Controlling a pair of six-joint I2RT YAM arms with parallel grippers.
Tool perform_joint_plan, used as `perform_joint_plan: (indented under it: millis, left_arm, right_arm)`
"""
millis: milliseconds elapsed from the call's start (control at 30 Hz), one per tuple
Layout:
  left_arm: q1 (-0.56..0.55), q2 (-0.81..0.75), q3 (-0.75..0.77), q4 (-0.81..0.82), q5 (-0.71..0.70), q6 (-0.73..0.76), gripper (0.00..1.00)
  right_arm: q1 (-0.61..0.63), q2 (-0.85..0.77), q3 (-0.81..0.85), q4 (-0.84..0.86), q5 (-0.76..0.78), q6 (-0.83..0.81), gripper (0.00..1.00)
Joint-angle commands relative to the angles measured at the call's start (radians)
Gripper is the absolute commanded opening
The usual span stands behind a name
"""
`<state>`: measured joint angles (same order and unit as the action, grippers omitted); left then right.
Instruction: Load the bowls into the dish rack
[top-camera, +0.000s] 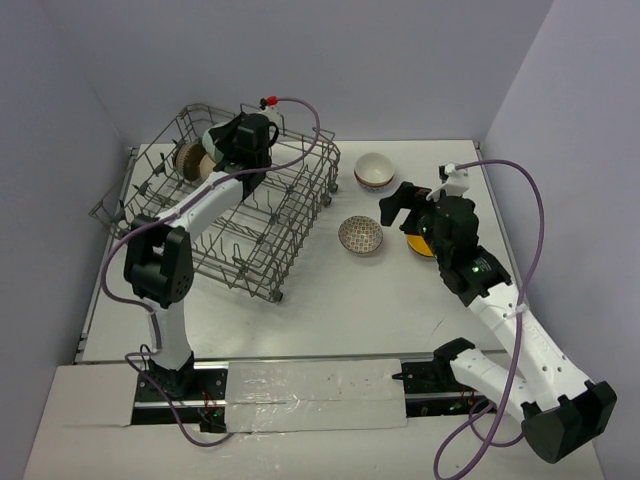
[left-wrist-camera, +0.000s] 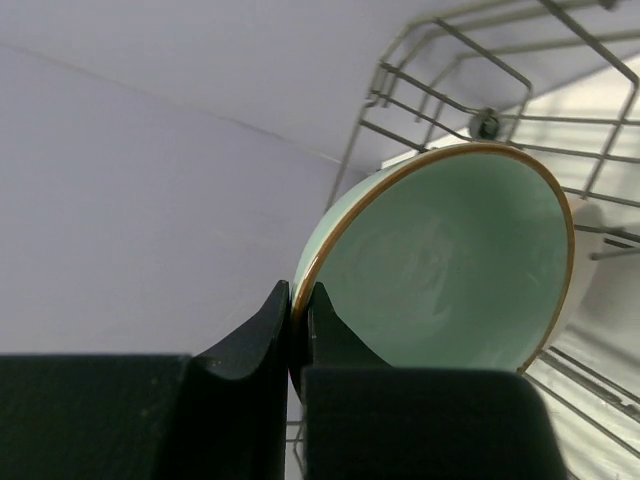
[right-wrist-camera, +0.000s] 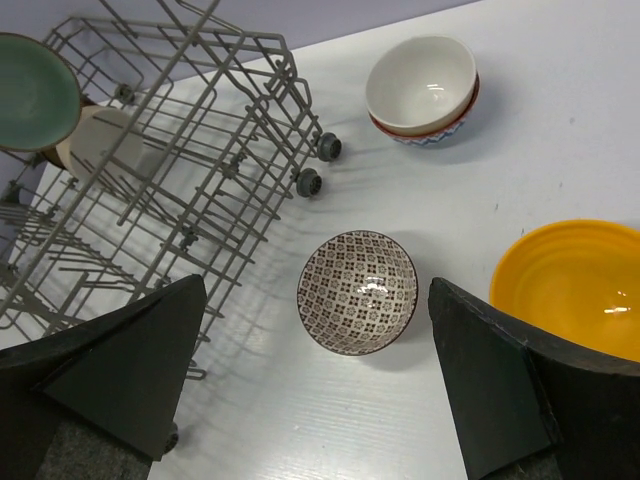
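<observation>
My left gripper is shut on the rim of a pale green bowl and holds it on edge over the far left part of the dish rack. A beige bowl stands in the rack just beside it. Above the table, my right gripper is open and empty, with a dark patterned bowl lying between its fingers below. An orange-yellow bowl sits to its right. Two stacked white bowls rest farther back.
The rack's wheeled corner is close to the left of the patterned bowl. Grey walls enclose the table at the back and sides. The right arm stretches along the table's right side.
</observation>
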<state>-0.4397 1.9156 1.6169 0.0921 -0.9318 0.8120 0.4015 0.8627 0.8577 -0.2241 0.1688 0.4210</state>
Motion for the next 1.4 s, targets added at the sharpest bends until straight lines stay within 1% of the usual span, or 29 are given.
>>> perform_joint_plan:
  millis: [0,200,367,467,700,867,1000,1100,1233,1367]
  left_arm:
    - [0.002,0.026,0.087,0.075,0.016,0.015,0.0]
    - [-0.001,0.059,0.075,0.031,0.013,-0.03,0.0]
    - [-0.014,0.062,0.032,0.043,0.007,-0.033,0.0]
    - [-0.021,0.074,0.026,0.015,-0.008,-0.059,0.0]
    - [-0.03,0.071,-0.014,0.021,-0.024,-0.07,0.0]
    - [-0.042,0.088,-0.04,0.075,-0.051,-0.031,0.0]
    - [-0.05,0.103,-0.034,0.058,-0.07,-0.045,0.0]
    - [-0.056,0.109,-0.049,0.093,-0.084,-0.019,0.0]
    - [-0.062,0.125,-0.071,0.17,-0.117,0.053,0.0]
    - [-0.065,0.123,-0.091,0.285,-0.128,0.134,0.0]
  right_arm:
    - [0.003,0.013,0.0,0.005,0.029,-0.016,1.0]
    - [0.005,0.021,-0.011,0.005,0.047,-0.021,1.0]
    - [0.002,0.024,-0.019,0.017,0.044,-0.019,1.0]
    - [0.002,0.019,-0.026,0.022,0.04,-0.019,0.99]
    - [0.002,0.015,-0.034,0.032,0.038,-0.018,0.99]
    - [0.002,0.012,-0.037,0.035,0.034,-0.019,0.99]
    - [0.002,0.009,-0.042,0.04,0.031,-0.021,0.99]
    - [0.003,0.01,-0.045,0.042,0.028,-0.019,0.99]
    - [0.003,0.006,-0.049,0.046,0.023,-0.018,0.98]
    - [0.002,0.001,-0.052,0.052,0.021,-0.019,0.98]
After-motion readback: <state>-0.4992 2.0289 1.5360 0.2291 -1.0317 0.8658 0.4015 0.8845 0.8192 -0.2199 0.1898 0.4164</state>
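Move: The left hand already holds the green bowl by its rim over the far part of the dish rack. The free slot for it is about 12 cm below and roughly 1 cm ahead and 1 cm right of the hand. The cream bowl sits level with the hand and some 4 cm to its left, with the brown bowl 6 cm farther left and about 2 cm farther out, both about 13 cm down. From the right hand the slot lies about 22 cm ahead, 40 cm left and 12 cm below. Still pinching the green bowl's rim, the left hand lowers it some 6 cm towards the slot just right of the cream bowl, quickly at first, then creeping. It also works over to the right by about 2.5 cm, its slight forward reach eased back again, fingers staying shut. The right hand, open and empty, sinks about 2 cm. ##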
